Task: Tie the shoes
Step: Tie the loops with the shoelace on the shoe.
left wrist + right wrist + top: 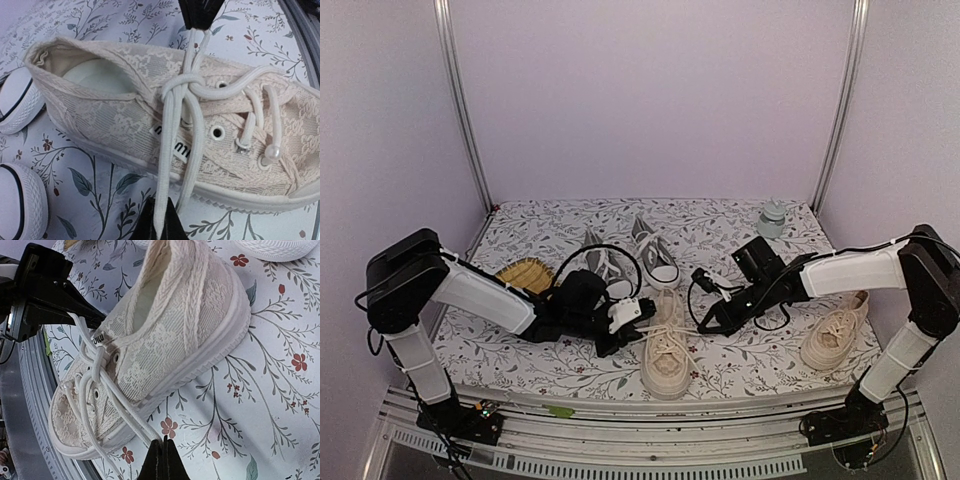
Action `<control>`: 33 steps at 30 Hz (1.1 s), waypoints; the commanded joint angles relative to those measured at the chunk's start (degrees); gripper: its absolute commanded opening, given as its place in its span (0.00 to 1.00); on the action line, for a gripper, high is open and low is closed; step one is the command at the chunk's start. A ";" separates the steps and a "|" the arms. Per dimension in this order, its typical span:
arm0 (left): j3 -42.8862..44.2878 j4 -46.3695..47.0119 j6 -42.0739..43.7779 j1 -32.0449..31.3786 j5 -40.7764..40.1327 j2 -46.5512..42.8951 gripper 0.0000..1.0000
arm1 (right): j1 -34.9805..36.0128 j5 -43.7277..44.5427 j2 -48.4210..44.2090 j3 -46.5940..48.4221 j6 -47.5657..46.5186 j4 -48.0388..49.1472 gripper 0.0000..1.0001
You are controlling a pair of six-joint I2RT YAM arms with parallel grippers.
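Observation:
One cream shoe (667,355) lies at the front centre, toe toward me, and its mate (835,335) lies to the right. The grey pair (630,262) stands behind. My left gripper (642,312) is at the centre shoe's left side and my right gripper (708,322) at its right. In the left wrist view the left gripper (160,227) is shut on a lace loop (167,150) running from the knot (182,85). In the right wrist view the right gripper (162,450) is shut on the other lace strand (125,412) of the same shoe (170,325). Both strands are pulled taut sideways.
A yellow woven object (525,272) lies behind my left arm. A small grey-green bottle (773,218) stands at the back right. The grey shoes' white toe caps (15,105) sit just beside the cream shoe's heel. A metal rail (650,420) runs along the table's front edge.

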 commanded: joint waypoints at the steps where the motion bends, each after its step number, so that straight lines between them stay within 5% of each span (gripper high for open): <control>1: -0.75 -2.09 -0.33 0.86 -1.76 1.76 0.00 | -1.27 3.47 -1.56 -1.40 1.01 -0.75 0.01; 20: -0.38 -1.58 -0.67 1.27 -0.44 3.23 0.00 | -3.80 -6.14 -2.34 -3.69 1.24 3.63 0.01; 24: 0.36 -1.16 -0.37 1.31 -0.58 2.73 0.00 | -3.85 -13.47 -6.75 -4.06 1.06 10.97 0.37; 33: 0.86 -1.58 -0.39 1.30 -0.63 2.32 0.00 | -0.61 -11.23 3.42 3.42 5.18 14.30 0.61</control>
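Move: The knot on the cream shoe sits about 7 cm left of the right hand, level with it front to back and some 1 cm lower. From the right hand the cream shoe's middle is roughly 7 cm left and 4 cm back. The right-hand grey sneaker is about 19 cm ahead and 10 cm left, the other grey one 16 cm ahead and 20 cm left. From the left hand the knot is about 8 cm right, 3 cm ahead, 1 cm higher. The lace loops, still pinched on both sides of the knot, are drawn apart: the right hand pulls about 3 cm right and slightly down, away from the knot, while the left sinks some 2 cm and eases left, keeping its pinch. Then the right fingers open past halfway, letting go, and that hand rises roughly 6 cm, swinging 5 cm left and a little forward as it rolls its left side up about 15 degrees. ##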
